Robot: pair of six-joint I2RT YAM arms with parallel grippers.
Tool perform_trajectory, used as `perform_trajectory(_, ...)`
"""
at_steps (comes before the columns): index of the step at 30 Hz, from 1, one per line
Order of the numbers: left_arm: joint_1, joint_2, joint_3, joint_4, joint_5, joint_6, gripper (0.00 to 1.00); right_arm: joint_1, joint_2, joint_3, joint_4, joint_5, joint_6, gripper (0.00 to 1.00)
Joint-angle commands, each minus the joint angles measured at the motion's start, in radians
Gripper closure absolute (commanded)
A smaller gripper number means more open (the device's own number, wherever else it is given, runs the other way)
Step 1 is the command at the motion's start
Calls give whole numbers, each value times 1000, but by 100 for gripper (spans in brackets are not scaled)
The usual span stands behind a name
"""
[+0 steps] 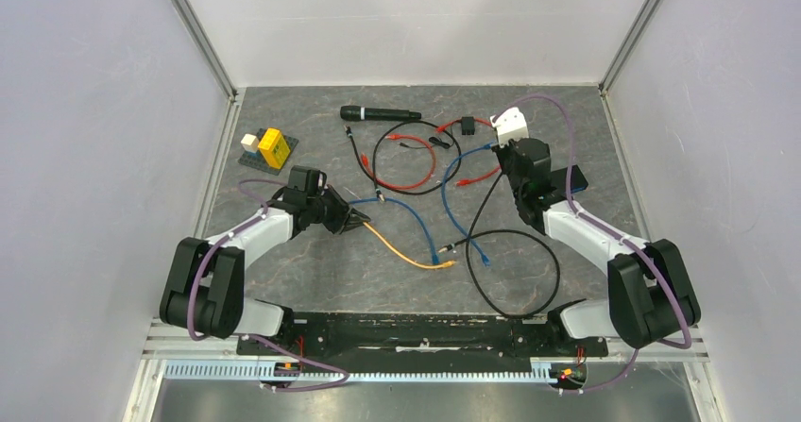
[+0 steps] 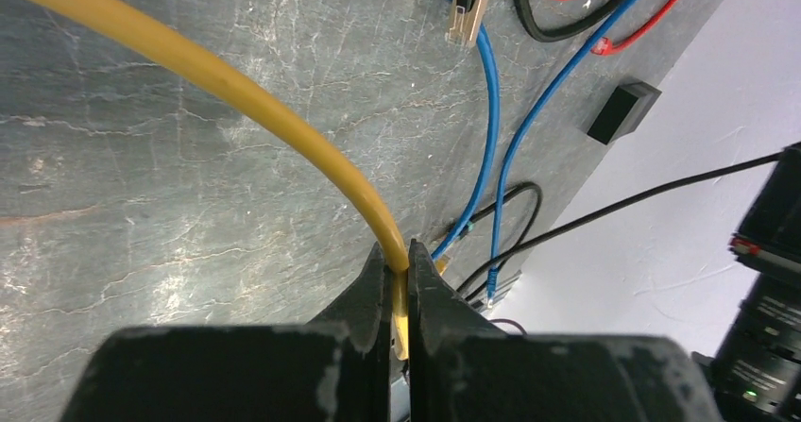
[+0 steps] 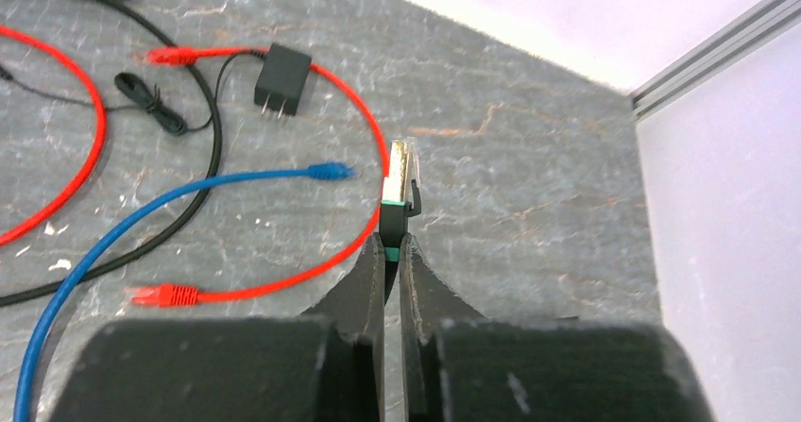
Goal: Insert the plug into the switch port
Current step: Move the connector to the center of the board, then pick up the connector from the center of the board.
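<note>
My right gripper (image 3: 392, 243) is shut on a plug (image 3: 400, 172) with a black boot, a green band and a clear tip. The plug sticks out past the fingertips, above bare table, and points toward the back wall, left of the right corner. In the top view the small pale white part at the far end of my right gripper is its own camera mount; I see no switch port on it, and it is out of the right wrist view. My left gripper (image 2: 399, 252) (image 1: 357, 218) is shut on one end of a yellow-orange cable (image 2: 236, 87), which trails right across the table (image 1: 406, 252).
Red (image 1: 416, 162), blue (image 1: 411, 216) and black (image 1: 515, 271) cables lie tangled mid-table, with a black adapter (image 3: 282, 78) among them. A black microphone (image 1: 380, 113) lies at the back, and yellow and white blocks (image 1: 268, 146) sit back left. A dark flat object (image 1: 574, 178) lies under the right arm. Walls enclose three sides.
</note>
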Motion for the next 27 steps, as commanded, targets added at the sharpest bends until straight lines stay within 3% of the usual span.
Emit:
perform_trajectory(1,5,15,18,19,17,65,98,-4,-29,76,10,2,-83,100)
perform_trajectory(3,5,20,17,31,27,66,96,-3,-50,54,23,-157,-89,100)
perform_trajectory(9,5,-5,45,37,48,79,51,1,-99,12,46,-608,-89,100)
perform_trajectory(12,3,-23,94,32,73,113,49,1,-86,41,-7,-804,-152,100)
perform_trajectory(17,-24,-38,219,-40,80,259,46,3,-22,134,-109,-976,-168,100)
perform_trajectory(23,-87,-50,288,71,133,303,45,43,23,169,-171,-1053,-175,100)
perform_trajectory(27,-109,-25,342,39,115,330,45,75,43,183,-211,-1039,-190,100)
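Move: The right hand already holds the black cable's connector, and the board's centre lies about 25 cm to its left, 13 cm back and 16 cm below. On the table, from that hand, the black adapter is some 7 cm ahead and 5 cm left, and the loose red plug 9 cm back and 8 cm left. From the left hand, still pinching the yellow cable, the connector is about 35 cm right, 22 cm ahead and 10 cm higher. Right hand swings the connector 16 cm left towards centre, turning counter-clockwise; left fingers release yellow cable, rising 11 cm. ##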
